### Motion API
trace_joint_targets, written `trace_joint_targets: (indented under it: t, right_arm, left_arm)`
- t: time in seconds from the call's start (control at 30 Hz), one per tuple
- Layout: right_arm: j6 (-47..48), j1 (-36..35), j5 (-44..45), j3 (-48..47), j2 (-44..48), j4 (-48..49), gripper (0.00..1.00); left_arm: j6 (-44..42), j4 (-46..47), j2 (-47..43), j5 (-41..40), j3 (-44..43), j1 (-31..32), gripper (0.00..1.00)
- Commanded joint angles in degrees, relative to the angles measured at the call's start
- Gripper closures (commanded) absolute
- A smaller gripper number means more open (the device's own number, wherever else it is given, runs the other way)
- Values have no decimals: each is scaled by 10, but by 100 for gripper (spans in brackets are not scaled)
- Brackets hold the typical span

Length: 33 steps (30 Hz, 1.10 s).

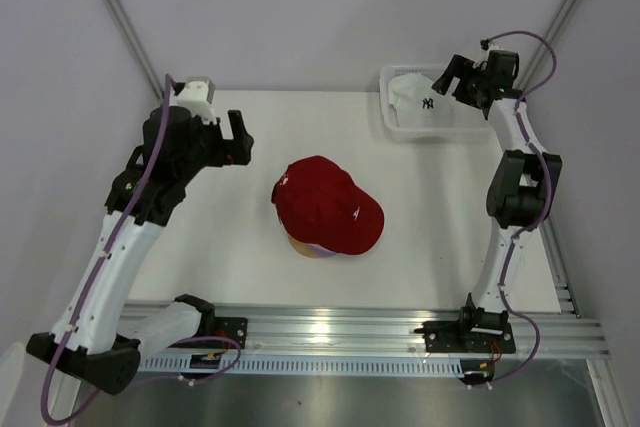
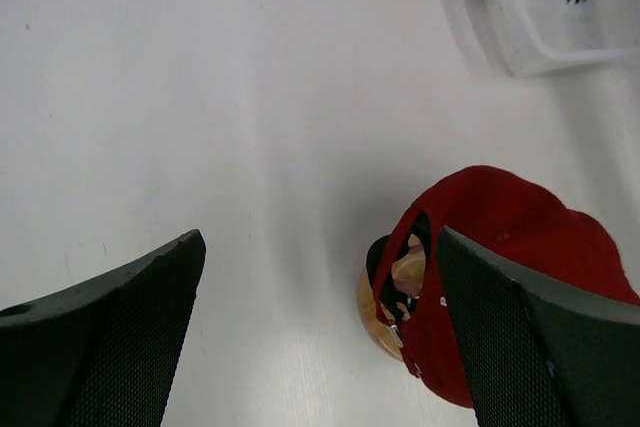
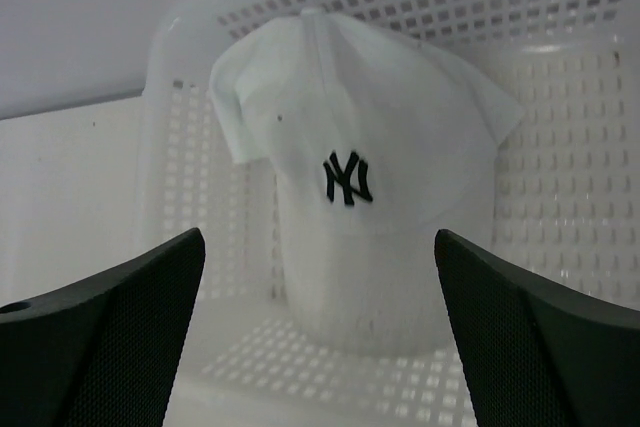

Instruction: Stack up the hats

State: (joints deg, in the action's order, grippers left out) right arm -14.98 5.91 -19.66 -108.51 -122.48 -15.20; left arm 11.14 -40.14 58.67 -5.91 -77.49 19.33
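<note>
A red cap (image 1: 328,205) tops a stack on a round wooden stand (image 1: 305,246) at the table's middle; a purple edge shows beneath it. It also shows in the left wrist view (image 2: 500,277), its back strap facing me. A white cap (image 1: 420,99) with a black NY logo lies in the white mesh basket (image 1: 395,127) at the back right, seen close in the right wrist view (image 3: 360,187). My left gripper (image 1: 240,137) is open and empty, left of the stack. My right gripper (image 1: 450,77) is open and empty above the basket, facing the white cap.
The basket (image 3: 560,77) has tall perforated walls around the white cap. A metal rail (image 1: 360,332) runs along the table's near edge. Grey walls close in the back and sides.
</note>
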Motion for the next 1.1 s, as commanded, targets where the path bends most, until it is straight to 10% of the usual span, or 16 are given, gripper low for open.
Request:
trace_joint_targets:
  t: [0.0, 0.43, 0.67, 0.77, 0.8, 0.87, 1.07]
  right_arm:
    - [56, -14, 12, -121, -65, -50, 1]
    - [242, -57, 129, -196, -174, -30, 2]
    - [257, -72, 155, -214, -213, -23, 18]
    - [268, -72, 155, -224, -221, -22, 40]
    - [270, -73, 152, -224, -218, -17, 75]
    - [270, -73, 140, -224, -204, -10, 96]
    - [282, -77, 79, -222, -115, 13, 100]
  left_arm:
    - [-13, 8, 32, 24, -13, -11, 1]
    - [-16, -2, 89, 16, -32, -23, 0]
    - [-20, -16, 121, 13, -58, -24, 0]
    - [-22, -16, 128, 13, -62, -24, 0]
    - [-22, -15, 130, 13, -66, -24, 1]
    - [-21, -14, 133, 16, -66, -24, 1]
    - [-21, -6, 137, 23, -67, -24, 0]
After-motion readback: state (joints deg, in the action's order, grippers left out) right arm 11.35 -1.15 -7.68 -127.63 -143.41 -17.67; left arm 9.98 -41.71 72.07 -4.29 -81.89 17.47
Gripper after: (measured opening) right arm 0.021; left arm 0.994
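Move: The white cap lies in the white basket, some 7 cm ahead of the open right hand, 5 cm to its left and about 12 cm below. The basket's middle is roughly 6 cm ahead and 3 cm to the right of that hand, 15 cm down; the stack topped by the red cap sits about 30 cm back and 31 cm left. From the left hand the white cap is around 37 cm ahead, 42 cm right and 29 cm lower. The white cap is pinched by the right hand, which sinks about 10 cm into the basket while going some 6 cm forward and a little left, rolling nearly 30 degrees so its left side drops; its wide-open fingers then shut on cloth near the front of the crown. The empty left hand eases forward and down, tipping slightly downward, fingers wide. ##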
